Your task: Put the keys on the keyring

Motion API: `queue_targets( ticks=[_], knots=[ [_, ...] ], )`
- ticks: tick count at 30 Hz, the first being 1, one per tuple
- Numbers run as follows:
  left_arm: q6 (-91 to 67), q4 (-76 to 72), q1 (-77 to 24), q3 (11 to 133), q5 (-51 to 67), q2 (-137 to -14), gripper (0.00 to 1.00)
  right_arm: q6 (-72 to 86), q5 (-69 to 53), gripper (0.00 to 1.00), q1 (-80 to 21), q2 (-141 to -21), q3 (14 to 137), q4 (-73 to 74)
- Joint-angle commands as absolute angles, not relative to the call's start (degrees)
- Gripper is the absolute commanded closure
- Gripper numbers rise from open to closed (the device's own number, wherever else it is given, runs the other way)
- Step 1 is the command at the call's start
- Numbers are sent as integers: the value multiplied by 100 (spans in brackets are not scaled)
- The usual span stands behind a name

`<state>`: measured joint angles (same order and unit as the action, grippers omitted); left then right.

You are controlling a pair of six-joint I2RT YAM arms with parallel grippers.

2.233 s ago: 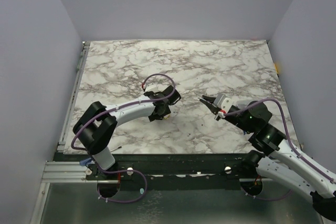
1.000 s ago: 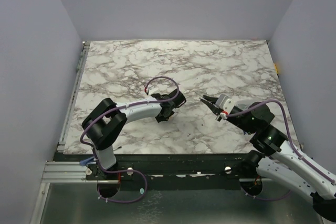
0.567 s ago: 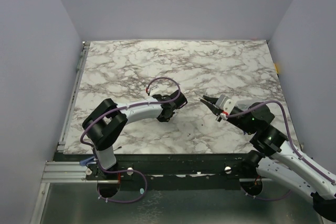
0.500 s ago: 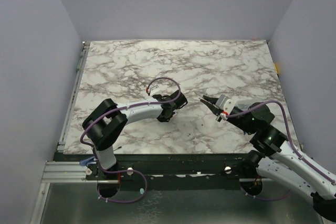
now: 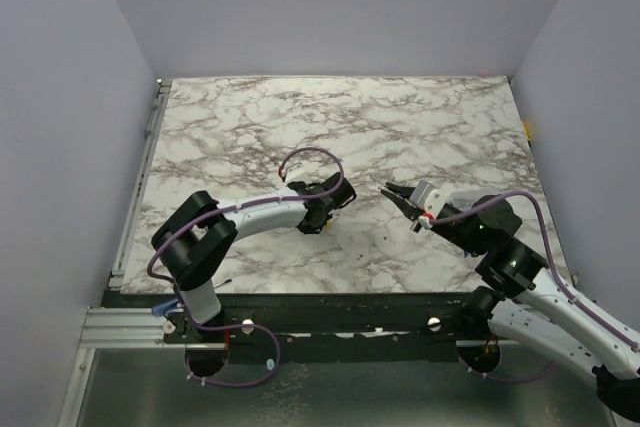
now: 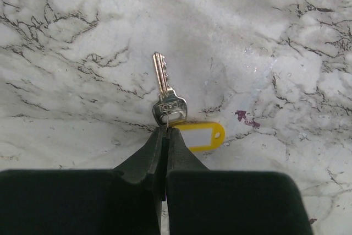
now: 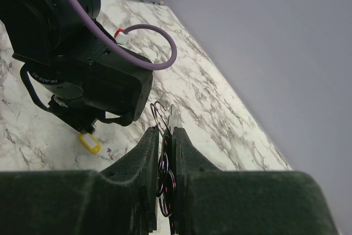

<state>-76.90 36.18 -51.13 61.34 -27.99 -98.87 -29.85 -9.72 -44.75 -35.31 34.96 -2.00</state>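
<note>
A silver key [image 6: 161, 80] lies flat on the marble with a yellow tag [image 6: 201, 136] by its head. My left gripper [image 6: 165, 129] is shut, its tips pinching the small wire loop at the key's head. In the top view the left gripper [image 5: 313, 224] points down at mid-table and hides the keys. My right gripper [image 7: 164, 130] is shut on the keyring [image 7: 159, 115], a thin wire ring poking out above its fingertips beside a flat metal piece. It hovers to the right of the left gripper [image 7: 82, 75], and the yellow tag [image 7: 89, 142] shows below that gripper. In the top view the right gripper [image 5: 390, 190] points left.
The marble table [image 5: 400, 127] has grey walls on three sides and a metal rail [image 5: 140, 197] along its left edge. A purple cable [image 5: 305, 155] loops over the left wrist. A small purple mark [image 6: 242, 116] stains the marble near the tag.
The left gripper has closed onto the loop at the key's head, after shifting slightly right earlier. The right arm has not moved.
</note>
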Motion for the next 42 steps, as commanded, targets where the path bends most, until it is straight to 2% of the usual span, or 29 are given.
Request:
queue_targets(
  ticks=[1,14,24,30,36,42],
  knots=[
    [-7177,3709,-5180,6110,-2972,-9668,100,-3023,-966,99,-4549,-3545,3549,-334],
    [-6264,2829,-5188,5258,-3025,-8563,100,-2985,-1064,99,-4562,-3685,3600,-326],
    [-4263,2025,-5124,5070,-2736,-7758,100,-2919,-1164,99,-4562,-3927,3794,-235],
    [-2632,1365,-5077,5009,-2134,-7404,100,-2935,-1155,99,-4562,-4103,3853,-254],
    [-1757,1077,-4986,5001,-1041,-7499,100,-2936,-1076,99,-4562,-4197,3923,-173],
    [-1181,1154,-4921,5081,-719,-7313,100,-2960,-938,99,-4562,-4394,4080,-9]
  ],
)
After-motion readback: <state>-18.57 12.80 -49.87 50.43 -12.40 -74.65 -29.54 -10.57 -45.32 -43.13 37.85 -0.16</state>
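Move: Right under the keyring, the shut left fingers still hold the key and yellow tag by their small ring at the table. The keyring, gripped by the right hand, is about 26 cm above the left hand, 4 cm to its right and 3 cm back. The key reaches 3 cm ahead of the left fingers, the tag 3 cm right of them, both 2 cm lower. From the right hand, the key is roughly 7 cm ahead, 5 cm left and 28 cm down. Lifting the key and tag by their small ring, the left hand rises about 11 cm towards the keyring, easing slightly left and back before swinging some 4 cm right; its wrist turns clockwise about 50 degrees while the fingers tip up towards level. Still gripping the keyring, the right hand eases a couple of centimetres down and left to meet it. ##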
